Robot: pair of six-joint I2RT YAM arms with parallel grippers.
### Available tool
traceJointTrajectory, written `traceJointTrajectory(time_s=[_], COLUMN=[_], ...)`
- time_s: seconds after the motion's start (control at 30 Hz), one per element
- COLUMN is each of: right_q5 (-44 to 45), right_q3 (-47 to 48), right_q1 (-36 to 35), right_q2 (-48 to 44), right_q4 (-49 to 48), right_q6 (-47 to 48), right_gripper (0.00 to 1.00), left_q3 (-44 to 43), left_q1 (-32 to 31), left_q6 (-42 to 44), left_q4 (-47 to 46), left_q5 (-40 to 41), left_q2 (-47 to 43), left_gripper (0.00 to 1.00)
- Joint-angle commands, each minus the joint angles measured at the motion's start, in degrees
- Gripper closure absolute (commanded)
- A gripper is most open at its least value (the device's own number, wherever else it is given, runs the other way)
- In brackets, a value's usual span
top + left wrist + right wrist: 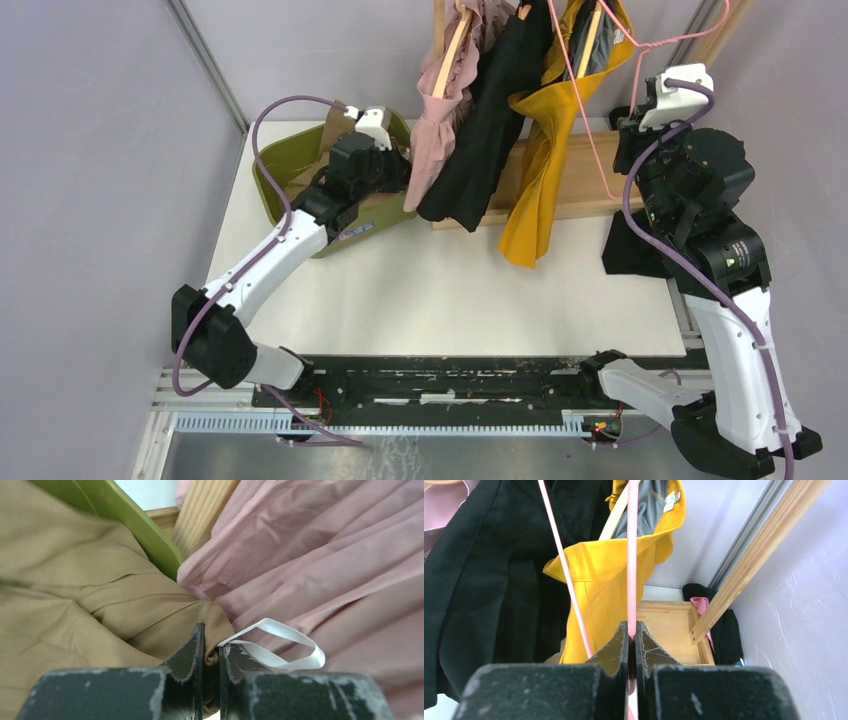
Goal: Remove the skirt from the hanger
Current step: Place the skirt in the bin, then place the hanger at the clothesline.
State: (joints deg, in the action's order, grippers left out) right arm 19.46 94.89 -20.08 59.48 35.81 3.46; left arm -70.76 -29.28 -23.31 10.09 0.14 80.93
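In the left wrist view, my left gripper is shut on a fold of a tan skirt, and a white ribbon loop sticks out beside the fingers. From above, that gripper is over the green bin, with the tan skirt lying in it. My right gripper is shut on a thin pink hanger. In the top view this gripper holds the pink hanger at the back right. Nothing hangs on it.
A pink garment, a black one and a yellow one hang from a wooden rack at the back. The pink garment brushes the left fingers. A black cloth lies under the right arm.
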Motion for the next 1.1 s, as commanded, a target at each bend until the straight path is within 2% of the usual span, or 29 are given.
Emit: traceJointTrajectory(time_s=[0.0, 0.13, 0.27, 0.33, 0.47, 0.5, 0.53, 0.6, 0.67, 0.73, 0.77, 0.9, 1.07], right_q5=[3.5, 7.1, 8.3, 9.0, 10.5, 10.7, 10.8, 11.1, 11.7, 12.9, 13.7, 16.3, 18.3], right_q3=[-0.8, -0.4, -0.4, 0.1, 3.0, 3.7, 4.4, 5.4, 5.8, 5.9, 6.0, 7.1, 7.4], right_q1=[0.3, 0.2, 0.3, 0.3, 0.3, 0.3, 0.3, 0.3, 0.3, 0.3, 0.3, 0.3, 0.3], right_q2=[-1.7, -1.9, -2.8, -3.3, -3.9, -4.1, -4.4, -5.3, -6.5, -7.9, -8.6, -10.3, -10.8], right_q4=[-0.4, 0.2, 2.5, 3.8, 8.0, 9.0, 9.9, 12.0, 13.7, 15.1, 15.8, 18.7, 23.8], right_q6=[0.4, 2.5, 2.8, 2.7, 2.7, 2.6, 2.4, 2.2, 2.3, 2.4, 2.5, 2.5, 1.9], right_gripper=[0.99, 0.99, 0.99, 0.99, 0.99, 0.99, 0.99, 0.99, 0.99, 0.99, 0.99, 0.99, 0.99], left_q3=[-4.5, -5.9, -10.0, -10.8, -11.6, -12.3, -12.9, -14.4, -15.2, -15.7, -16.0, -16.3, -16.7], left_q1=[-1.5, -1.4, 0.0, 3.4, 13.3, 15.4, 17.1, 19.9, 21.6, 22.0, 22.0, 22.0, 21.9], left_q6=[-0.7, 1.5, 11.0, 13.1, 10.2, 9.7, 9.5, 9.7, 9.8, 9.9, 9.8, 7.4, 7.0], left_q4=[-3.4, -1.8, 2.3, 2.2, 1.2, 1.4, 1.6, 2.4, 2.6, 2.3, 2.3, 1.8, 1.5], left_q5=[1.4, 3.5, 13.6, 16.2, 13.0, 12.8, 12.6, 12.4, 11.8, 11.0, 9.9, 6.5, 5.3], left_q2=[-1.1, -0.8, 4.0, 7.4, 13.4, 14.3, 15.4, 16.9, 17.8, 18.4, 18.7, 19.7, 20.3], left_gripper=[0.97, 0.97, 0.97, 0.97, 0.93, 0.83, 0.68, 0.61, 0.5, 0.37, 0.35, 0.06, 0.01])
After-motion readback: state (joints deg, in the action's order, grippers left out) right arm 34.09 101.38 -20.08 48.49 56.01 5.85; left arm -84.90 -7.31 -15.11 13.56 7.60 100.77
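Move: The left hand still pinches the skirt's waistband, with most of the cloth already over the bin. The bin's middle is about 15 cm to its left, 9 cm ahead and 17 cm below; the pink garment hangs 8 cm to its right and 7 cm ahead, the black garment some 17 cm right and 8 cm ahead. From the right hand, gripping the empty hanger, the bin is roughly 44 cm left, 20 cm ahead and 40 cm below; the yellow garment is 20 cm ahead and 2 cm left. Keeping its pinch on the waistband, the left hand swings about 20 cm left, some 12 cm forward and then down over the bin, turning roughly 30 degrees counter-clockwise; its fingers open wide late in the swing and let go of the skirt, then it eases slightly right and up. The right hand keeps the hanger and draws it back and right, away from the garments, turning a little clockwise. ##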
